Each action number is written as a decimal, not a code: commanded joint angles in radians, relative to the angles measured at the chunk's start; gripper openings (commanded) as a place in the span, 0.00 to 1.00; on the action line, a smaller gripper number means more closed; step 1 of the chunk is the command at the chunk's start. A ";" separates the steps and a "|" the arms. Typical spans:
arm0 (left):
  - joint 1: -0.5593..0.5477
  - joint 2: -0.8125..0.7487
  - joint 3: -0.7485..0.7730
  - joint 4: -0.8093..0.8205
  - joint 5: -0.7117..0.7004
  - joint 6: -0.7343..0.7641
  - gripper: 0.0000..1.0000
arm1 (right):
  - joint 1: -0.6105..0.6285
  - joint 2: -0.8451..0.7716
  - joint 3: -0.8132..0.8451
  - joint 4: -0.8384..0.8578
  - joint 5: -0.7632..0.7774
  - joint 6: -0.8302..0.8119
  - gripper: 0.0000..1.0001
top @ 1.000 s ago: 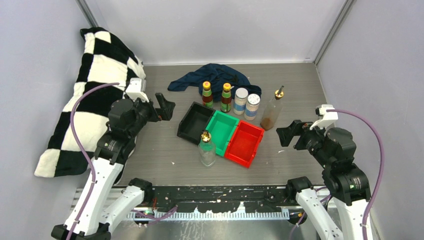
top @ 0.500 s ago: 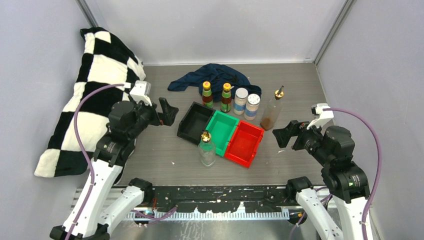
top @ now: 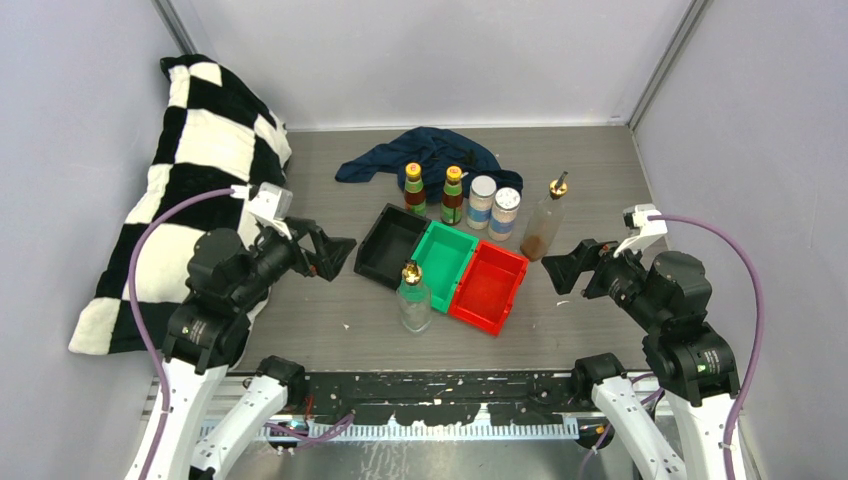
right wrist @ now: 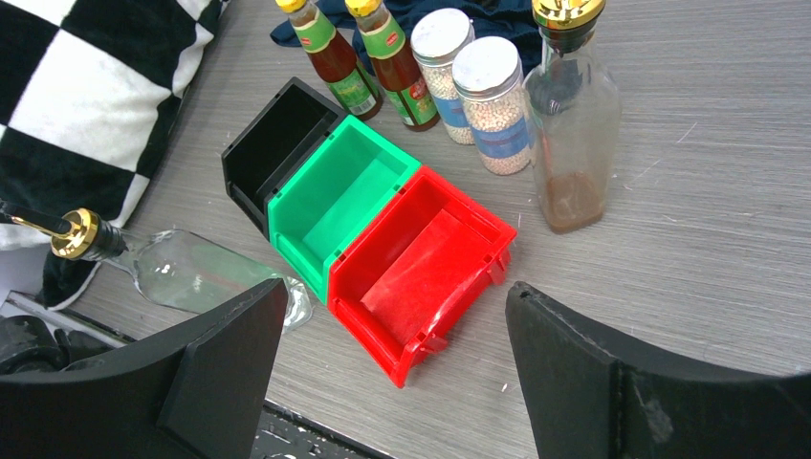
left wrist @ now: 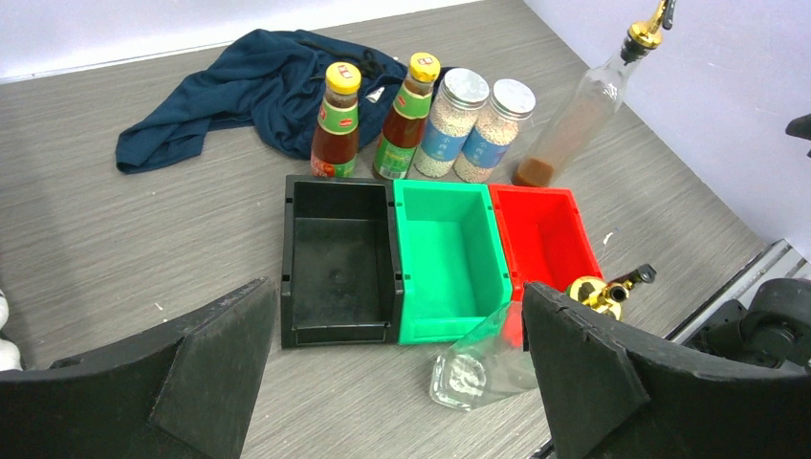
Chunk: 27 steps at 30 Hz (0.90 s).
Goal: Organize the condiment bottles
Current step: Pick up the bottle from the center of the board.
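Note:
Two dark condiment bottles with yellow caps [top: 413, 190] [top: 452, 195], two white-capped jars [top: 482, 202] [top: 505, 213] and a clear glass bottle [top: 545, 222] holding a little brown liquid stand in a row behind the bins. An empty clear bottle with a gold pourer [top: 413, 298] stands against the green bin's near side; it also shows in the left wrist view as the empty bottle [left wrist: 478, 363]. My left gripper [top: 325, 252] is open, left of the black bin. My right gripper [top: 560, 270] is open too, right of the red bin. Neither holds anything.
Black bin [top: 372, 250], green bin [top: 447, 278] and red bin [top: 493, 300] sit side by side mid-table, all empty. A dark blue cloth [top: 425, 150] lies behind the bottles. A black-and-white checked pillow [top: 190, 150] fills the left side.
My left arm has drawn back toward the near edge, its gripper now pointing at the black bin. The right gripper has edged slightly left. The bottles have not moved.

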 commanded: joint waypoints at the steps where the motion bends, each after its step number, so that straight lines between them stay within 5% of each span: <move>1: -0.005 -0.049 -0.005 -0.010 0.034 0.013 1.00 | 0.007 0.001 0.014 0.052 -0.023 0.013 0.90; 18: -0.006 -0.130 -0.091 0.020 0.119 -0.028 1.00 | 0.007 -0.012 -0.002 0.076 -0.031 0.033 0.91; 27: -0.006 -0.230 -0.138 0.060 0.304 -0.064 0.99 | 0.006 -0.019 -0.006 0.076 -0.031 0.025 0.91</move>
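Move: The clear glass bottle stands about 12 cm to the left hand's right and some 4 cm nearer the base, its middle roughly 16 cm lower. Of the boxes, about 26 cm below this hand, the black one lies 12 cm ahead and 7 cm right, and the green one 8 cm ahead and 18 cm right. From the right hand that bottle is about 25 cm left, 2 cm back and 12 cm lower. Heading for a place level with the clear glass bottle, the left hand draws back about 5 cm, drifting slightly right and, after a small rise, sinking a couple of centimetres. Late on, the wrist swings some 10 degrees clockwise to aim the wide-open fingers more towards the bottle; nothing is touched. ##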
